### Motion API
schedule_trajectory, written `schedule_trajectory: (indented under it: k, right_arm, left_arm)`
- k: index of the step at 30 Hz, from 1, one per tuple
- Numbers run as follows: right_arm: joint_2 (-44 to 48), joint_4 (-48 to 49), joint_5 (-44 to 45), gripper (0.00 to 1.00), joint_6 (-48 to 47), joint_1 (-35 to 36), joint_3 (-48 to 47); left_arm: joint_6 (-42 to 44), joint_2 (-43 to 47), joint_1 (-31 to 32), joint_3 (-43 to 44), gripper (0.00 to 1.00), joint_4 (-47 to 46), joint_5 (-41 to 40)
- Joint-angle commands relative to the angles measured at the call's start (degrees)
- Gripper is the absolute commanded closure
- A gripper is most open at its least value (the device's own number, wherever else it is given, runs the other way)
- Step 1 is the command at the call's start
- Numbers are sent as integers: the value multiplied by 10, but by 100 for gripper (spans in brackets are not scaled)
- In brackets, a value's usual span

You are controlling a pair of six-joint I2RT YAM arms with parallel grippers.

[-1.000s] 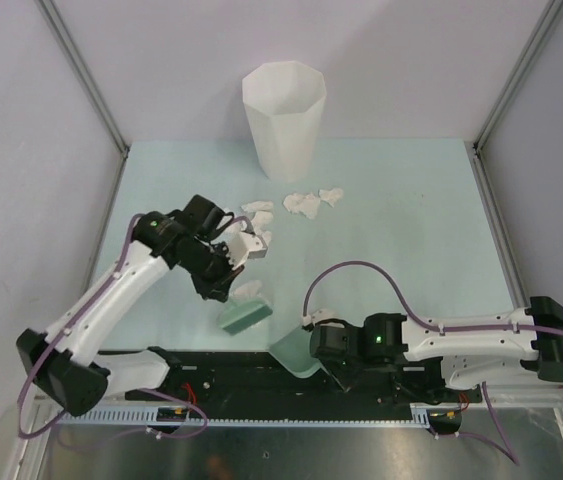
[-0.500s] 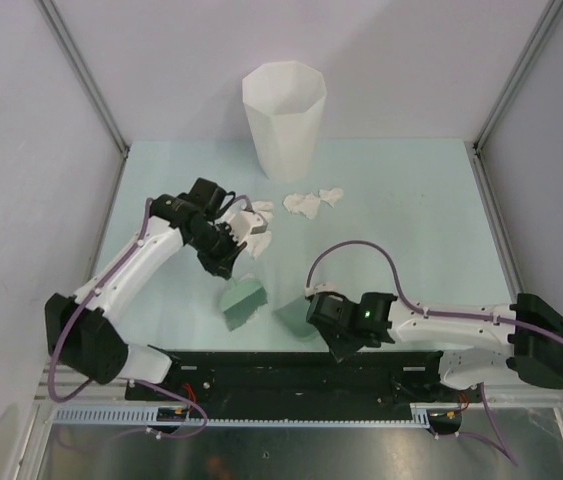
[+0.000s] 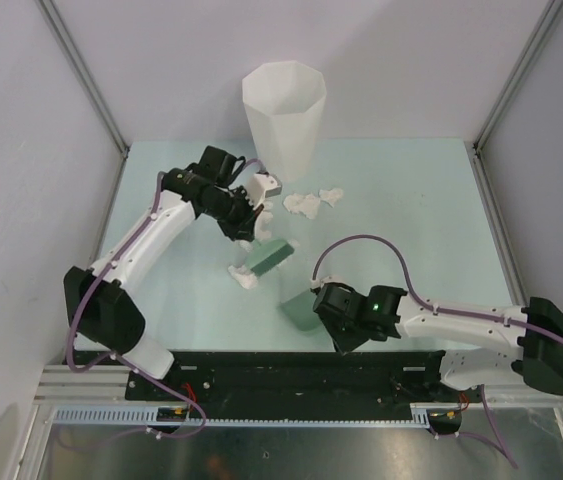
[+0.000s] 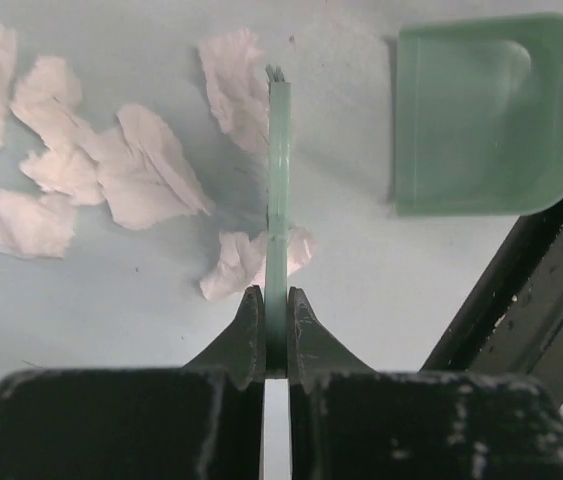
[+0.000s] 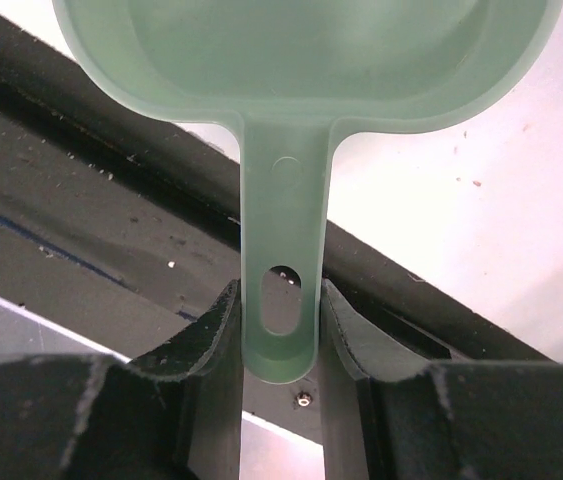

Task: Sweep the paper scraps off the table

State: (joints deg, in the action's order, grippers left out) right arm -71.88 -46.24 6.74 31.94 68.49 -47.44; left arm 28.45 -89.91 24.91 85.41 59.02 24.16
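Observation:
Several crumpled white paper scraps (image 3: 302, 205) lie on the pale green table (image 3: 411, 220) in front of the bin, and one wad (image 3: 244, 275) sits nearer the arms. In the left wrist view the scraps (image 4: 111, 175) spread to the left of a thin green brush (image 4: 278, 190), which touches one wad (image 4: 239, 264). My left gripper (image 4: 276, 312) is shut on that brush (image 3: 269, 257). My right gripper (image 5: 279, 300) is shut on the handle of the green dustpan (image 5: 311, 50). The dustpan (image 3: 299, 308) rests on the table just right of the brush.
A tall white faceted bin (image 3: 283, 105) stands at the back centre of the table. The black base rail (image 3: 291, 368) runs along the near edge. Grey walls close in the left, right and back sides.
My left arm has swung the brush away from the near edge toward the bin. My right arm has carried the dustpan forward from the base rail onto the table.

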Motion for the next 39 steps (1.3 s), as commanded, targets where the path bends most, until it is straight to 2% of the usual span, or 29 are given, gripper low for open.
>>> schedule_trajectory:
  k: [1,5,9,12,15,20,24,28,33,36,39]
  right_arm:
    - [34,-24,-23,100,-10,5,-17]
    - [37,-10,-27,100,-18,5,-17]
    - [21,4,-33,100,-31,-40,-17]
    - [13,9,-37,100,-39,-87,-17]
    - [-2,13,-35,100,-48,-112,-26]
    - [-18,30,-38,100,-68,-110,-30]
    - [-35,19,-22,100,-70,-100,-31]
    - [-49,39,-24,100,-77,-105,-31]
    - [-65,67,-26,100,-94,-126,-32]
    - [-82,103,-27,100,-112,-139,-32]
    - [-94,123,-15,100,-128,-149,-32]
  left_arm:
    - [4,52,1,35,100,-25,58]
    - [9,106,-7,19,100,-23,65]
    - [-3,125,-36,18,100,-24,13]
    - [-15,92,-41,38,100,-25,-7]
    - [-23,52,-27,63,100,-25,12]
    - [-46,-25,-6,128,100,-30,-22]
    - [-58,-86,8,172,100,-31,-85]
    - [-54,-116,35,159,100,-30,-113]
    - [-50,-120,61,110,100,-17,-24]
    - [-46,-114,63,111,100,-9,67]
    - [-27,-83,72,115,100,2,121]
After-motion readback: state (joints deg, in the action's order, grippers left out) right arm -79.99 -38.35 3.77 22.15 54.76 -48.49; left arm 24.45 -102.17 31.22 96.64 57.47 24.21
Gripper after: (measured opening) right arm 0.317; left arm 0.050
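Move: Roughly 5 cm ahead, 9 cm to the right and 16 cm below the left hand lies the paper scrap just past the held brush. From that hand the empty dustpan is about 10 cm back and 13 right, the near scrap 3 cm back and 1 left, the far scraps 14 ahead and 13 right. From the right hand, which holds the dustpan by its handle, the first scrap is some 24 cm ahead, 10 left and 4 below. Lifting the brush about 8 cm, the left hand carries it some 7 cm forward while lowering it again beyond the scrap, then draws it back about 4 cm and rightward, slightly lower still, to sweep towards the pan. The right hand backs off slightly, then brings the dustpan some 6 cm forward to meet the brush, sinking about 2 cm. Both grips stay shut. ##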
